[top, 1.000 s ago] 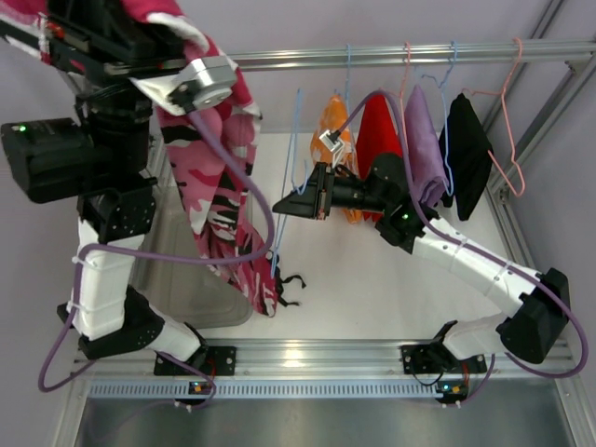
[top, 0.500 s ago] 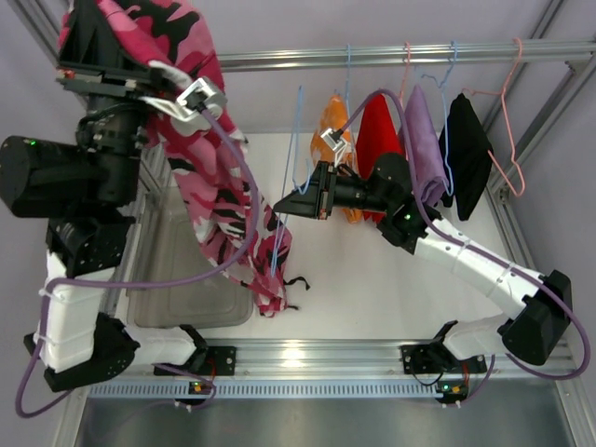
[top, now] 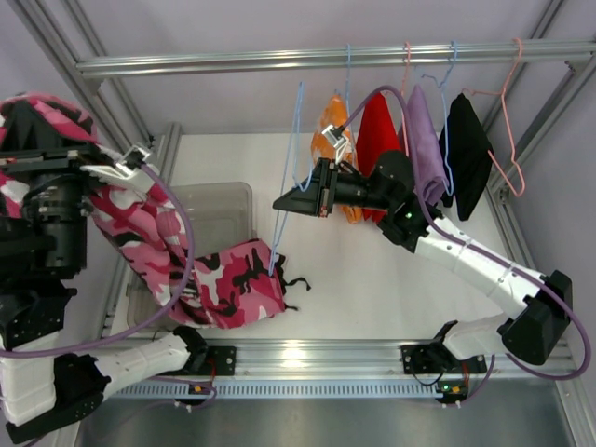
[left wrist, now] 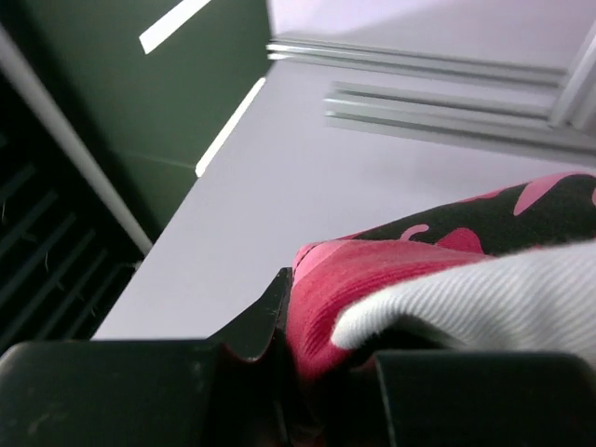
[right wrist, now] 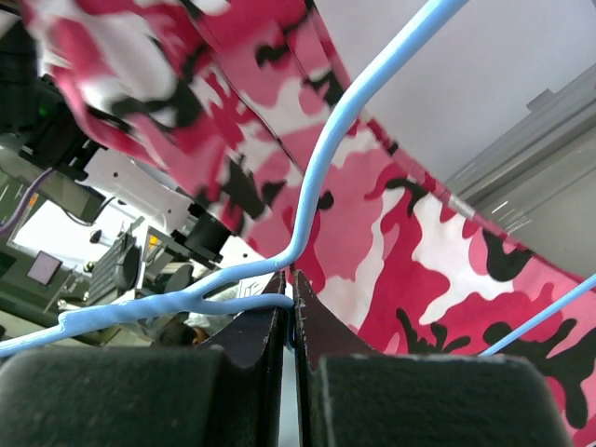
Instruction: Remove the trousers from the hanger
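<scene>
The pink-white-black camouflage trousers drape from my left gripper at the far left down onto the table, next to the lower end of the light blue hanger. The left gripper is shut on the trousers' pink edge. My right gripper is shut on the blue hanger wire, with the camouflage cloth behind it. The hanger is off the rail. The orange trousers hang on their own hanger just behind the right gripper.
A clear plastic bin stands at the left, partly under the trousers. Red, purple and black garments hang on the rail. The pink hanger at the right holds the black garment.
My left arm has swung down and to the left with the camouflage trousers; their lower end now lies on the table. The right arm has not moved.
</scene>
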You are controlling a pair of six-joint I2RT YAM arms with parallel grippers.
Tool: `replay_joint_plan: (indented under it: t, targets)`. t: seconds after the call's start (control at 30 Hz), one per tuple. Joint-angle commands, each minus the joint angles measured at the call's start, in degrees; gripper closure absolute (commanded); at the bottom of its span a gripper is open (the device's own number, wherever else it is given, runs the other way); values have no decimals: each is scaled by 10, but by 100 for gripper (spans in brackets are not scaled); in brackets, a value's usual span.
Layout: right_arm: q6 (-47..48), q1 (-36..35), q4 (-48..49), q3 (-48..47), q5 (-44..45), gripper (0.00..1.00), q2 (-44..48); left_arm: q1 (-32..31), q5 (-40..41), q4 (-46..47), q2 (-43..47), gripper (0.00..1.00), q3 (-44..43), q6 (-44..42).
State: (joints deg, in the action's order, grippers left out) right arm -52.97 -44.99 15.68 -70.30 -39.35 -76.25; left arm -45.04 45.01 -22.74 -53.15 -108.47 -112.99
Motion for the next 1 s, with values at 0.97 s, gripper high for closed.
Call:
replay_joint_plan:
  t: [0.97]
  targets:
    - [53,3,-6,-27,8,100,78,288,-151,-410,-86,100,364,522]
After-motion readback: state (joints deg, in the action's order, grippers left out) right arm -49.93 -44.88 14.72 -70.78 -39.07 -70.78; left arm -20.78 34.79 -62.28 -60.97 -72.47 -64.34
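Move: The grey bin that the trousers are going to lies some 65 cm below the left gripper, its middle about 13 cm ahead and 6 cm to the right. The trousers' loose end trails about 18 cm to the gripper's right, level with it fore and aft and around 60 cm lower. The blue hanger hangs about 33 cm right, 2 cm ahead and 28 cm below. From the right gripper, the bin is about 27 cm left, 13 cm ahead and 40 cm below. Bring the left gripper, still shut on the camouflage trousers, steeply down almost 40 cm and about 9 cm forward over the bin, swinging out to the right and then back left, while tipping the fingers down some 65 degrees. Keep the right gripper's pinch on the blue hanger, easing it slightly up, back and right late on. ##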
